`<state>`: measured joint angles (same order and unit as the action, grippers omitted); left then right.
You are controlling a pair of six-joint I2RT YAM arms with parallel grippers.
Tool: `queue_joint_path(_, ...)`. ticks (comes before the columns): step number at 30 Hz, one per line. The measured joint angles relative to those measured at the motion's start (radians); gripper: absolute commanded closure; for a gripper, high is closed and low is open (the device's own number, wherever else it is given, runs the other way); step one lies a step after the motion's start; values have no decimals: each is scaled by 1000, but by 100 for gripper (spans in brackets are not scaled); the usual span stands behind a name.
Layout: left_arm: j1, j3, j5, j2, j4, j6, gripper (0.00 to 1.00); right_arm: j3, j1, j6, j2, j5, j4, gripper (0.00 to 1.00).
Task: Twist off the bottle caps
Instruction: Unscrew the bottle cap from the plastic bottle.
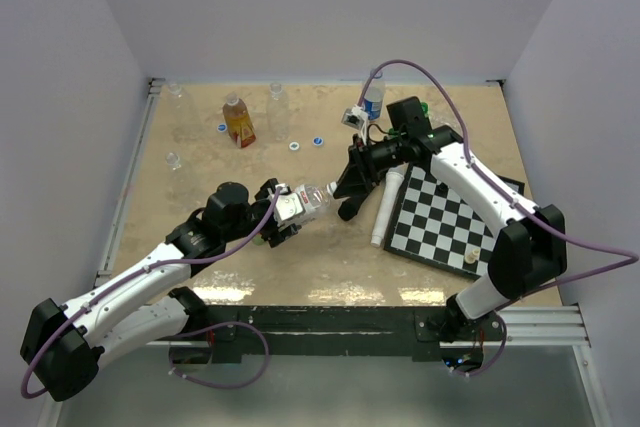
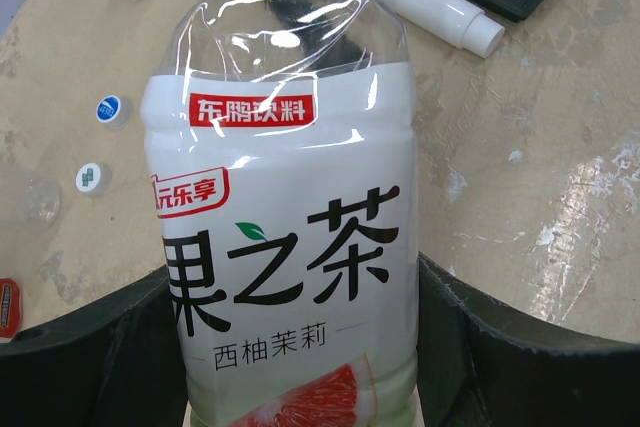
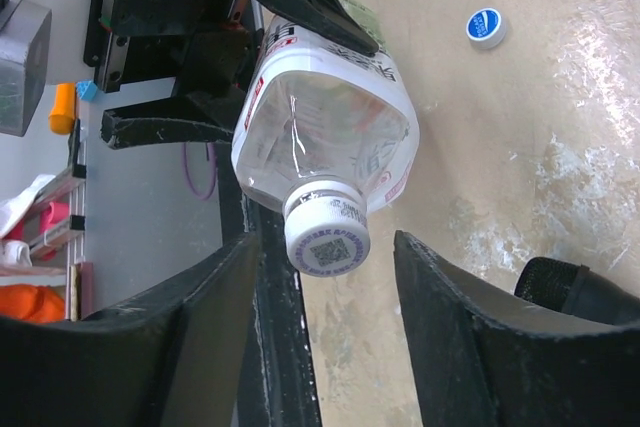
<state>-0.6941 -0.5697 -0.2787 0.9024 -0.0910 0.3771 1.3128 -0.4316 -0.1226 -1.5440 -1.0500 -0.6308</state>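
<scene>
My left gripper [image 1: 285,209] is shut on a clear bottle [image 1: 306,202] with a white label, and holds it on its side above the table. In the left wrist view that bottle [image 2: 290,227] fills the gap between both fingers [image 2: 455,327]. Its white cap [image 3: 327,234] points at my right gripper [image 3: 325,247], whose two fingers stand either side of the cap with a gap on each side, so it is open. From above, the right gripper [image 1: 345,190] sits just right of the cap [image 1: 331,187].
An amber bottle [image 1: 238,122], two clear bottles [image 1: 278,107] [image 1: 180,102] and a blue-labelled one [image 1: 374,97] stand at the back. Loose caps [image 1: 221,128] [image 1: 295,145] [image 1: 317,140] lie near them. A white tube [image 1: 385,207] and a chessboard [image 1: 445,217] lie at the right.
</scene>
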Motion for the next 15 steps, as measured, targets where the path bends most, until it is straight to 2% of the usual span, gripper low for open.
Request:
queue_joint_path(4,0,0,0,0,0,0,100,2,-6,5,-10,-1,5,61)
queue_joint_path(9,0,0,0,0,1,0,100,2,-7,-8,-10,-2,11,88)
queue_joint_path(12,0,0,2,0,1,0,100,2,-7,-49,-10,-9,8,97)
queue_joint_path(15,0,0,1,0,0,1,100,14,-7,-194,-10,-26,-43,98)
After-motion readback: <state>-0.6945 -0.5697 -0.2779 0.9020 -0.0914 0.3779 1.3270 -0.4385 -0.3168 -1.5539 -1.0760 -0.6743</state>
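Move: The bottle cap already sits between my open right fingertips, within about a centimetre of my right hand point. From my right hand, the microphone lies on the table some 8 cm to the right, level fore and aft; the loose blue cap is about 12 cm ahead and 4 cm left, the loose white cap 10 cm ahead and 9 cm left, all roughly 20 cm below. From my left hand, the bottle cap is some 9 cm right, 3 cm ahead and 6 cm higher. I close my right fingers from a bit over half open until they pinch the bottle cap from both sides, keeping the hand in place. Then I start unscrewing, rolling my wrist about 10 degrees around the finger line, counter-clockwise as I look from the right hand at the cap. My left hand keeps its still grip on the bottle body. ##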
